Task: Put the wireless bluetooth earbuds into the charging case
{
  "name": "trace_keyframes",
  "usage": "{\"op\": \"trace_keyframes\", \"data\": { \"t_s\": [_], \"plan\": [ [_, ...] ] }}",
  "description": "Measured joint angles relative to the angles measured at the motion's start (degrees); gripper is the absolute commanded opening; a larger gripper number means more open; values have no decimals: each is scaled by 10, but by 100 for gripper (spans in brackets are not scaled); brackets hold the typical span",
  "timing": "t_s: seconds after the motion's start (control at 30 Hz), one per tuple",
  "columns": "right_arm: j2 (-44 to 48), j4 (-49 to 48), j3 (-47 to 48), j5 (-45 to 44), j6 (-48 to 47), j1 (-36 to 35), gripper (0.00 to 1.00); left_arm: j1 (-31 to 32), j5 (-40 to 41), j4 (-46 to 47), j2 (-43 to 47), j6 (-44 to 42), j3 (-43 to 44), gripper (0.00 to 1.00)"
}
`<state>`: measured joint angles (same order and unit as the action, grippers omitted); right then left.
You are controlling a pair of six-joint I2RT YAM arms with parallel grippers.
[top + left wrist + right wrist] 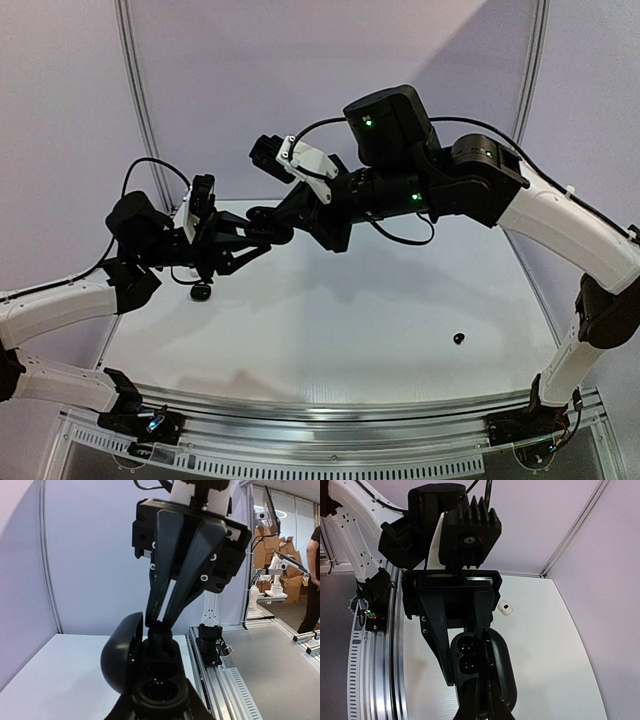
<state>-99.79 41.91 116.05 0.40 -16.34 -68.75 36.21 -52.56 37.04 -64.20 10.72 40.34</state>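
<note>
Held above the table, the black charging case [160,687] has its lid [121,652] swung open to the left and its wells showing. My left gripper [160,707] is shut on the case body from below, and in the top view the left gripper [258,238] reaches toward the middle. From above, my right gripper [161,625] is shut on a black earbud [160,639], which stands in the far well. The right wrist view shows the case [466,655] beside the right gripper [481,692]. Another black earbud [459,338] lies on the table at the right.
A small whitish rounded-square object lies on the table beyond the case. A small black piece [200,293] rests on the table under the left arm. An aluminium rail [330,440] runs along the near edge. Pale walls close the back and sides.
</note>
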Motion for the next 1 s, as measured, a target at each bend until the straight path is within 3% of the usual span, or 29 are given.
{"op": "trace_keyframes", "data": {
  "t_s": [1.0],
  "plan": [
    [1, -23, -10, -16, -17, -4, 31, -1, 7, 17, 0, 3, 0, 0]
  ]
}}
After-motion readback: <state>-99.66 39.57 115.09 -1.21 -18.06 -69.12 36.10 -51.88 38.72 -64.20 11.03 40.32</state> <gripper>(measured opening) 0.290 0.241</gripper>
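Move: The open charging case, held in the left fingers, has its middle about 2 cm left of and 2 cm below the right hand, which still pinches an earbud at the case's right-hand end. From the left hand the case is roughly 2 cm right and 1 cm up. On the table, some 33 cm below the right hand, the loose earbud lies about 35 cm right and 4 cm back, the closed black case 20 cm left and 7 cm ahead. The right fingertips let go of the earbud at the case's right-hand well, spreading from nearly shut to a bit over a quarter open, one finger on the lid side and one on the side towards the bases. The right hand dips about half a centimetre as it starts to open, then eases back up, otherwise staying over the case; the left hand keeps its hold on the case almost motionless. ##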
